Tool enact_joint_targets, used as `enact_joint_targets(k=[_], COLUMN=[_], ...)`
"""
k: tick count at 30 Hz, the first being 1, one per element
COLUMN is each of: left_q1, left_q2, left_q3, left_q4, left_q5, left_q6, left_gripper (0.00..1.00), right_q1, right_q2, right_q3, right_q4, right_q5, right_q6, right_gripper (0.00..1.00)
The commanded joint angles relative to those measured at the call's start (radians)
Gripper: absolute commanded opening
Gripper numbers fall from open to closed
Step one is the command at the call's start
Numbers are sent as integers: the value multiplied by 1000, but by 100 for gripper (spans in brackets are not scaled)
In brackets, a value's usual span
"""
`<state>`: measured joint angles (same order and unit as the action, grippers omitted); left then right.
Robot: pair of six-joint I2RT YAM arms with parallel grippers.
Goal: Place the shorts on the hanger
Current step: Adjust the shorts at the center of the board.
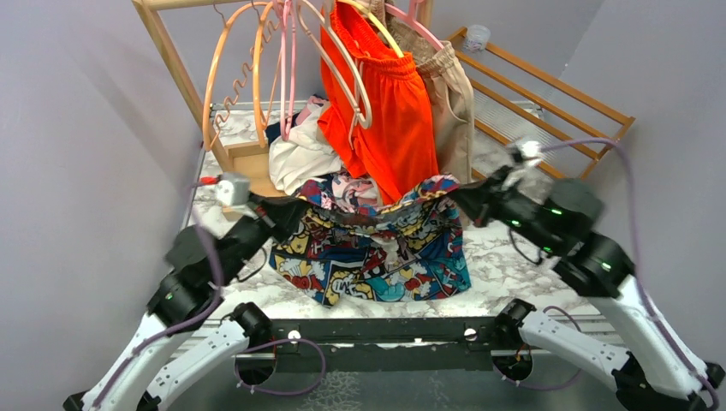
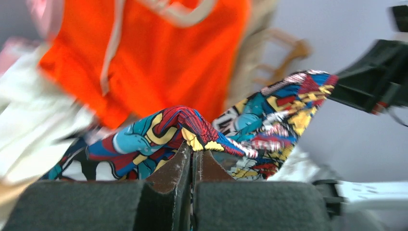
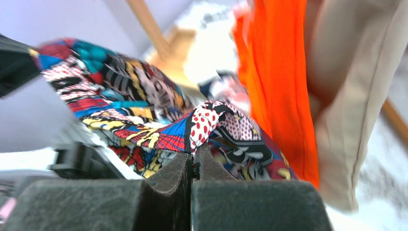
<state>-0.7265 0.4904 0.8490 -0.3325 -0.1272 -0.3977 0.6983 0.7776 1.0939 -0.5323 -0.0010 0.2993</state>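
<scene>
The comic-print shorts [image 1: 377, 248] hang stretched by the waistband between my two grippers, with the legs hanging in the air above the marble table [image 1: 514, 274]. My left gripper [image 1: 295, 210] is shut on the left end of the waistband, the fabric pinched at its tips [image 2: 192, 151]. At the right end, the right gripper [image 1: 458, 197] is likewise shut on the fabric [image 3: 195, 153]. The cream hanger [image 1: 358, 101] hangs from the rack behind, in front of the orange shorts, and its lower arm shows blurred in the left wrist view [image 2: 192, 13].
Plain orange shorts [image 1: 385, 128] and beige shorts [image 1: 454, 103] hang on the wooden rack [image 1: 175, 68] just behind the grippers. Orange hangers [image 1: 227, 77] and pink hangers [image 1: 291, 60] hang left of them. A clothes pile [image 1: 300, 154] lies below. A slatted wooden shelf [image 1: 548, 94] stands at the back right.
</scene>
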Motion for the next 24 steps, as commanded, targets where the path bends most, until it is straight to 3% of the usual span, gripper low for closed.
enact_joint_targets(k=[1,6,13,18,24], left_q1=[4,4,4,4,4], left_q2=[-113,-140,6,131,130], left_q3=[80,21,-44,-113,-130], left_q4=[159,164,-36,-34,67], left_q5=[297,214,-149,-152,-132], left_q6=[34,40,-69,-117,-99], left_gripper=[0,0,0,0,0], right_q1=[-4,-3,-4,-4,-4], right_q2=[-97,-34,59,102,81], right_q3=[163,105,-143,-265,-228], right_q4=[26,-15,27,109,122], right_q5=[-141,-25,118,121,131], right_q6=[-83,-44,180,242,186], right_gripper=[1,1,1,1,1])
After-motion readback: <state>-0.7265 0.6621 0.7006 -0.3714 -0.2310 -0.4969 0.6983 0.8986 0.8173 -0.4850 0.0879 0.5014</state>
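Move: Both hands already hold the patterned shorts by the waistband ends. For the left hand, the board's centre lies roughly 7 cm ahead, 11 cm right and 34 cm below, with the marker pens some 12 cm ahead and 4 cm left at board level. For the right hand, that centre is about 5 cm ahead, 13 cm left and 34 cm below; the pink cup lies 8 cm ahead and 5 cm right, also on the board. Keeping their pinch on the two ends of the waistband, both hands flick the shorts: first up some 10 cm and back about 5 cm, fingers tipping up, then quickly down 20 to 25 cm and forward towards the board's centre. The right hand drops a little farther and slows first, and both end with fingers about 20 degrees more downward. ##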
